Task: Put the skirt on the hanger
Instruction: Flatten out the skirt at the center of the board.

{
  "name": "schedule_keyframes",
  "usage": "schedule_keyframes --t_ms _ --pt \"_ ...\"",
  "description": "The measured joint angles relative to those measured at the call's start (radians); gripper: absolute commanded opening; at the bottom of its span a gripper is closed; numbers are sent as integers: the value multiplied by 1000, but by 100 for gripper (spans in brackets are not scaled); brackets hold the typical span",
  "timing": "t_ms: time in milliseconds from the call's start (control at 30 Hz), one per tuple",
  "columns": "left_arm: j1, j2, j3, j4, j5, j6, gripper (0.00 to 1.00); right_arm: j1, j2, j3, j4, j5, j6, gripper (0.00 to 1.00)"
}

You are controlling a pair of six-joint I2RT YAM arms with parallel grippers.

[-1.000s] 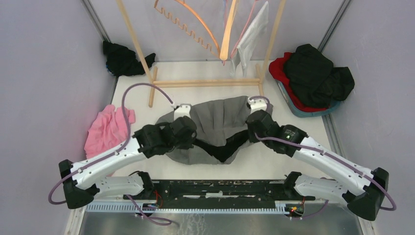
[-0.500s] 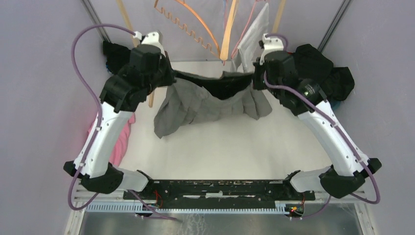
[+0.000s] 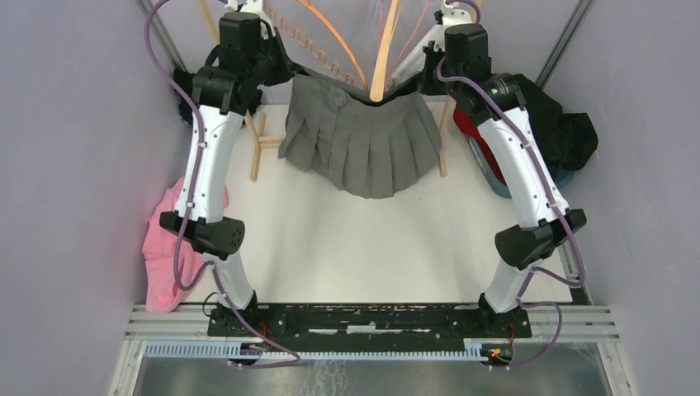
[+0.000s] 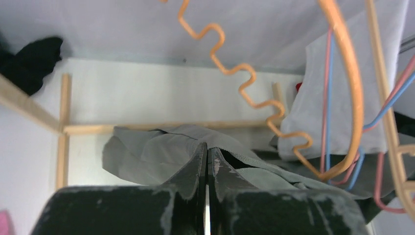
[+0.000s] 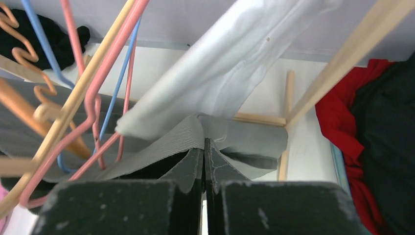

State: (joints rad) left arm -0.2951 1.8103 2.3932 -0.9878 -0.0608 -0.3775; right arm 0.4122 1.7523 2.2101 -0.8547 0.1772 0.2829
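Observation:
A grey pleated skirt (image 3: 363, 148) hangs spread in the air in front of the wooden rack, its waistband stretched between my two grippers. My left gripper (image 3: 285, 76) is shut on the waistband's left end, and the wrist view shows the fingertips (image 4: 207, 147) pinching grey cloth (image 4: 147, 154). My right gripper (image 3: 423, 78) is shut on the right end (image 5: 204, 142), under a hanging white garment (image 5: 225, 68). The orange hanger (image 3: 380, 62) hangs between the arms, its lower tip at the middle of the waistband. Its wavy edge (image 4: 235, 73) runs just above the skirt.
Pink (image 5: 98, 83) and blue (image 5: 117, 93) wire hangers crowd beside the orange one. The wooden rack's foot (image 3: 264, 140) stands behind the skirt. A pink cloth (image 3: 169, 239) lies at the left, a black cloth (image 3: 183, 103) in the far left corner, and a red and black pile (image 3: 561, 132) at the right.
Both arms have lifted the skirt off the table, up and back to the rack. It now hangs flat by its waistband at the orange hanger.

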Motion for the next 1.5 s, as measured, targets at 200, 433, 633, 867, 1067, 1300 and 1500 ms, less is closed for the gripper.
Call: schedule_keyframes --t_ms 200,433,633,867,1067,1300,1500 --pt "14 60 82 88 64 7 3 -24 61 28 53 -65 -11 1" --pt "17 -240 -387 320 123 11 3 -22 -150 -274 232 -127 -17 1" --pt "18 -542 -911 516 147 -6 3 -21 -428 -757 402 -178 27 1" --pt "-34 -647 -1446 573 145 -69 3 23 -539 -1283 522 -184 120 1" --pt "-112 -747 -1644 547 142 -136 6 154 -571 -1491 514 -150 190 5" --pt "-178 -849 -1657 509 122 -164 31 247 -712 -1559 465 -101 256 38" --pt "-235 -893 -1660 434 114 -196 36 261 -825 -1560 360 -78 275 45"
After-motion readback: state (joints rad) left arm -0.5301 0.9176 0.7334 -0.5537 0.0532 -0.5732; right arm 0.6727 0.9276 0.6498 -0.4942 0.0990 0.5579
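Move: Some 16 cm back towards the bases and 35 cm below lies the middle of the board, where the skirt goes: about 15 cm right of the left hand and 14 cm left of the right. The rack's bottom bar is nearly under the hands, about 2 cm farther out than the left one and 13 cm to its right. Between the hands, the wooden hanger's near end hangs about 17 cm right of the left hand, 4 cm nearer the bases and a little higher. Swinging the skirt by its waistband corners, both closed grippers reach a last 2 cm outward, the left also lifting about 3 cm, then draw back towards the bases and plunge some 30 cm down to the board, tipping about 25 degrees more nose-down. Still easing back over it, the fingers part by about a third to a half and let go of both corners. ##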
